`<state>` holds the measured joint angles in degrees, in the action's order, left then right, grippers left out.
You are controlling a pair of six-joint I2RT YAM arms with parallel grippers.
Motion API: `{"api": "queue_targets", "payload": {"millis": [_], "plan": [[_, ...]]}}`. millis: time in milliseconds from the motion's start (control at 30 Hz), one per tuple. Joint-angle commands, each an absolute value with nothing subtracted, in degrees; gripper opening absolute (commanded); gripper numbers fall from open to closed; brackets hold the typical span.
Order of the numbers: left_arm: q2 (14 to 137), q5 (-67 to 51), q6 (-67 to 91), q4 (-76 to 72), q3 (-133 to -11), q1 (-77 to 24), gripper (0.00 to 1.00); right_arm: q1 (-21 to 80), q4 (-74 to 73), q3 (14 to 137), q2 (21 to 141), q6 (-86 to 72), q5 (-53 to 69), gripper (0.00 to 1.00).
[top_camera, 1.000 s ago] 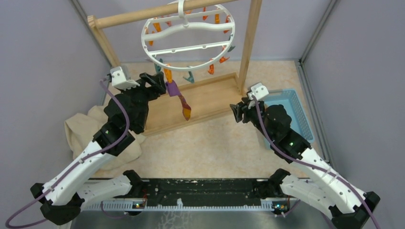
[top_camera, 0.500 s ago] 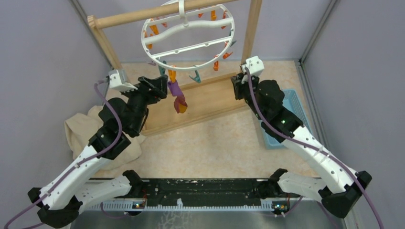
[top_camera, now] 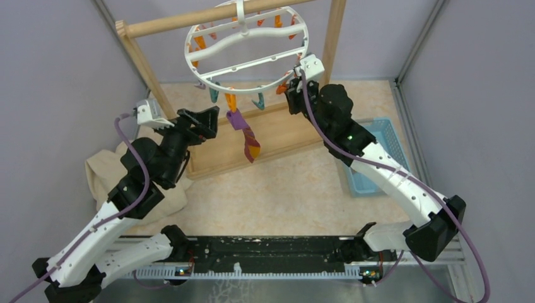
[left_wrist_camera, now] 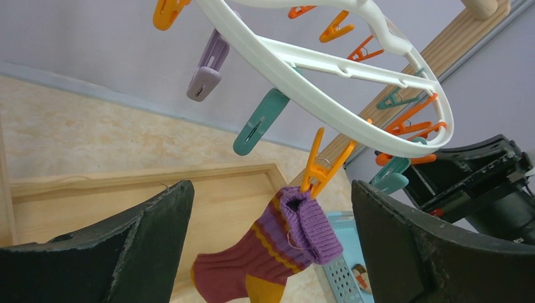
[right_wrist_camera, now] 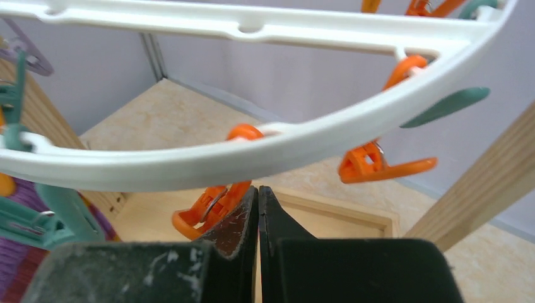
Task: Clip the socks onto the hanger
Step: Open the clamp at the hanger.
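The white ring hanger [top_camera: 243,36] hangs from the wooden bar. The maroon-purple sock [top_camera: 247,137] hangs by its cuff from an orange clip [top_camera: 231,101] at the ring's near rim. My left gripper [top_camera: 205,120] is open and empty, a little left of the sock; in the left wrist view the sock [left_wrist_camera: 271,252] hangs free between and beyond my open gripper [left_wrist_camera: 271,186]. My right gripper [top_camera: 291,95] is shut and empty, its tip [right_wrist_camera: 258,189] just under the hanger rim [right_wrist_camera: 252,154] beside an orange clip [right_wrist_camera: 208,211]. A bit of the brown-tan patterned sock [left_wrist_camera: 361,276] shows in the blue basket.
The wooden frame stand [top_camera: 189,19] has a flat base tray [top_camera: 277,132] under the hanger. A large beige cloth [top_camera: 107,170] lies by the left arm. A blue basket [top_camera: 394,148] sits at the right, partly under the right arm. Walls close in on both sides.
My right arm has swung forward and left, from beside the basket up to the hanger's right rim. My left gripper has drawn back left from the sock, which now hangs free.
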<state>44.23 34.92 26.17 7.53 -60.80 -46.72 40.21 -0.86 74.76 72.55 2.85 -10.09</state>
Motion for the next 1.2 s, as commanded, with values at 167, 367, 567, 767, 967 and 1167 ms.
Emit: {"api": "queue_targets", "payload": {"millis": [167, 367, 567, 767, 967, 1167], "plan": [[45.1, 30.1, 25.0, 7.4, -60.7, -46.5, 0.99, 44.3, 3.8, 79.7, 72.3, 2.7, -3.6, 0.00], [48.8, 23.5, 24.2, 5.9, -64.1, -46.5, 0.99, 47.7, 4.5, 79.7, 73.1, 2.8, -3.5, 0.00], [50.5, 19.1, 24.2, 4.0, -64.9, -46.5, 0.99, 48.6, 6.3, 78.5, 73.4, 1.4, -2.5, 0.00], [53.1, 17.8, 24.7, 2.9, -66.2, -46.5, 0.99, 49.4, 8.0, 79.7, 75.5, 0.4, -0.3, 0.00], [55.0, 16.4, 25.2, 2.0, -67.5, -46.5, 0.99, 52.1, 9.6, 80.4, 77.7, -1.3, -0.2, 0.00], [55.1, 18.7, 24.3, 1.6, -67.5, -46.5, 0.99, 52.7, 9.9, 78.0, 75.9, -1.3, 0.2, 0.00]]}}
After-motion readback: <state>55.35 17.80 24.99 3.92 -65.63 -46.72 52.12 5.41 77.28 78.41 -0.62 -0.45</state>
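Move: The teal clamp is about 9 cm to the left of my right hand and 4 cm back, roughly level with it. An orange clamp is right off those fingertips, some 2 cm ahead and 3 cm left. From my left hand the same teal clamp is about 6 cm ahead, 11 cm to the right and slightly lower; the yellow clamp holding the sock is nearer, about 5 cm ahead and 5 cm right. I leave the orange clamp and sweep my right hand, fingers still shut, about 11 cm left and half that back along the ring's near edge, turning counter-clockwise, until its tips come up against the teal clamp. My left hand, jaws kept wide open, swings some 8 cm right towards the same clamp and turns clockwise about 15 degrees to face it. ##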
